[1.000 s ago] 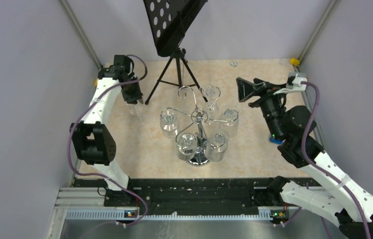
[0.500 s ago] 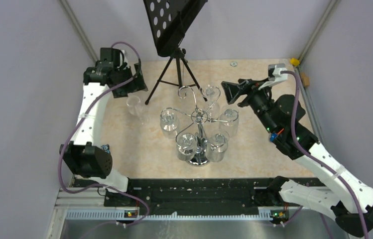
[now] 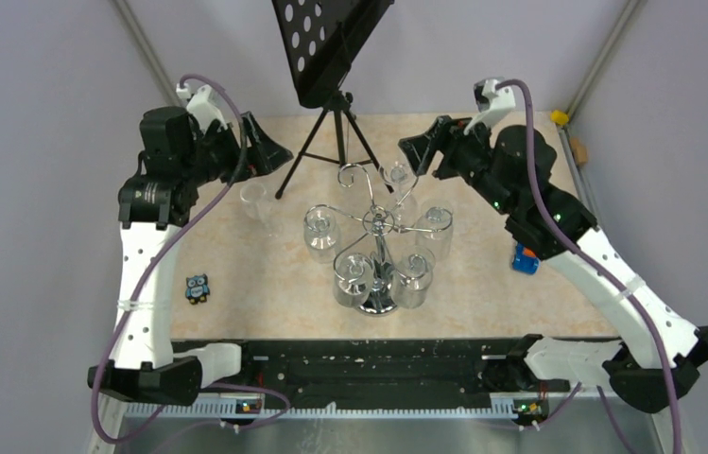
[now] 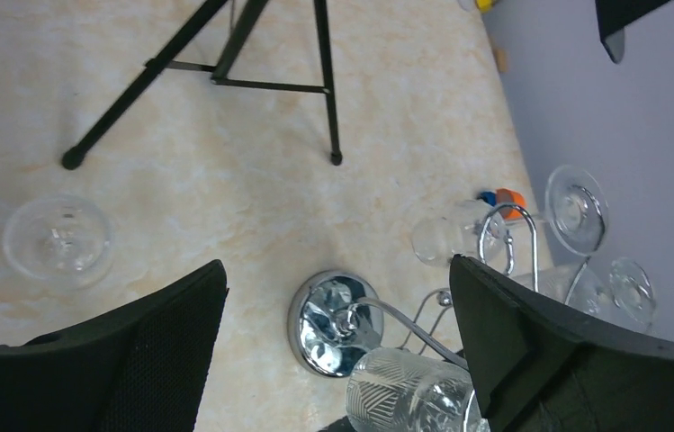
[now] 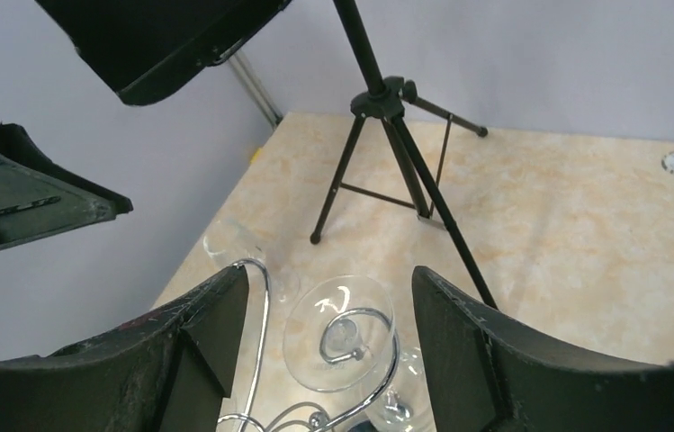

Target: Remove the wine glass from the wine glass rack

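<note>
The chrome wine glass rack (image 3: pixel 375 223) stands mid-table on its round mirrored base (image 4: pixel 333 322). Several wine glasses hang upside down from its scroll arms. One wine glass (image 3: pixel 253 200) stands alone on the table to the rack's left; from above it shows as a clear ring (image 4: pixel 57 239). My left gripper (image 3: pixel 270 151) hovers open above and behind that glass, holding nothing. My right gripper (image 5: pixel 329 279) is open just behind the rack, and the foot of the rear hanging glass (image 5: pixel 340 331) lies below and between its fingers, untouched.
A black tripod music stand (image 3: pixel 331 57) rises at the back centre, its legs (image 5: pixel 387 171) spread behind the rack. A small owl figure (image 3: pixel 198 288) lies at the front left. A blue and orange object (image 3: pixel 524 258) sits right of the rack.
The left gripper opened, let go of the glass now standing on the table, and rose away to the back left. The right arm swung left toward the rack's rear glass.
</note>
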You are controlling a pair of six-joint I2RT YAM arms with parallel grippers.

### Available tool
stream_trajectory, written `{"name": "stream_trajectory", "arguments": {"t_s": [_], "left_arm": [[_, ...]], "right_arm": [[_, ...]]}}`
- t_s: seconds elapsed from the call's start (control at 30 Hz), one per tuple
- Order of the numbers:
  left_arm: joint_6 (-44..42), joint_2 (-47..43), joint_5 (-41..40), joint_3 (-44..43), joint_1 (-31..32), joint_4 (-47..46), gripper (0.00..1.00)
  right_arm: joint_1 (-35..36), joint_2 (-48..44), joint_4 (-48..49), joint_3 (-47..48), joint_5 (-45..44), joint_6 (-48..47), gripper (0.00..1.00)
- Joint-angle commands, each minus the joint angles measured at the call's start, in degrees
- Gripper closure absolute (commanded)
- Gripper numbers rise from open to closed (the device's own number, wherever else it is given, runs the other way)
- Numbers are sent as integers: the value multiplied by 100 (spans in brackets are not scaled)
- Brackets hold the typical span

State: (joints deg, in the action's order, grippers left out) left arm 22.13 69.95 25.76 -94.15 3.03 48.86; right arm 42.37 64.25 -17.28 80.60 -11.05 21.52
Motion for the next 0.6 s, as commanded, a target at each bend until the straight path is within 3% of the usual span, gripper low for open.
{"name": "stream_trajectory", "arguments": {"t_s": [0.0,0.23,0.4,0.57], "left_arm": [[362,-170,940,394,-30,-814,3],[429,-313,1143,695,-30,-966,3],[458,-309,1197,833,-26,-1051,3],[451,-281,1189,891,-30,-1063,3]], "right_arm": [[-500,321,-1017,666,627,271,33],[-1023,445,-1165,584,1685,467,35],[-1231,541,-833,323,2195,701,49],[-1240,796,-761,347,2462,728,55]]}}
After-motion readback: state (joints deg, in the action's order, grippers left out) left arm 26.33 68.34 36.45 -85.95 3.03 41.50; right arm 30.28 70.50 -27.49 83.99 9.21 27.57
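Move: The wine glass hanging at the rack's far right, next to be gripped, lies about 3 cm ahead of the right hand, 1 cm to its left and 17 cm below. Another hanging glass, the right glass, is some 10 cm nearer than it and 8 cm to its right. The empty hook sits level with it, 10 cm to its left and 8 cm higher. From the left hand the wine glass is roughly 23 cm right, 1 cm ahead and 12 cm below. Right hand sinks about 5 cm towards the wine glass, tipping down, fingers narrowing; left hand drifts 3 cm right. ##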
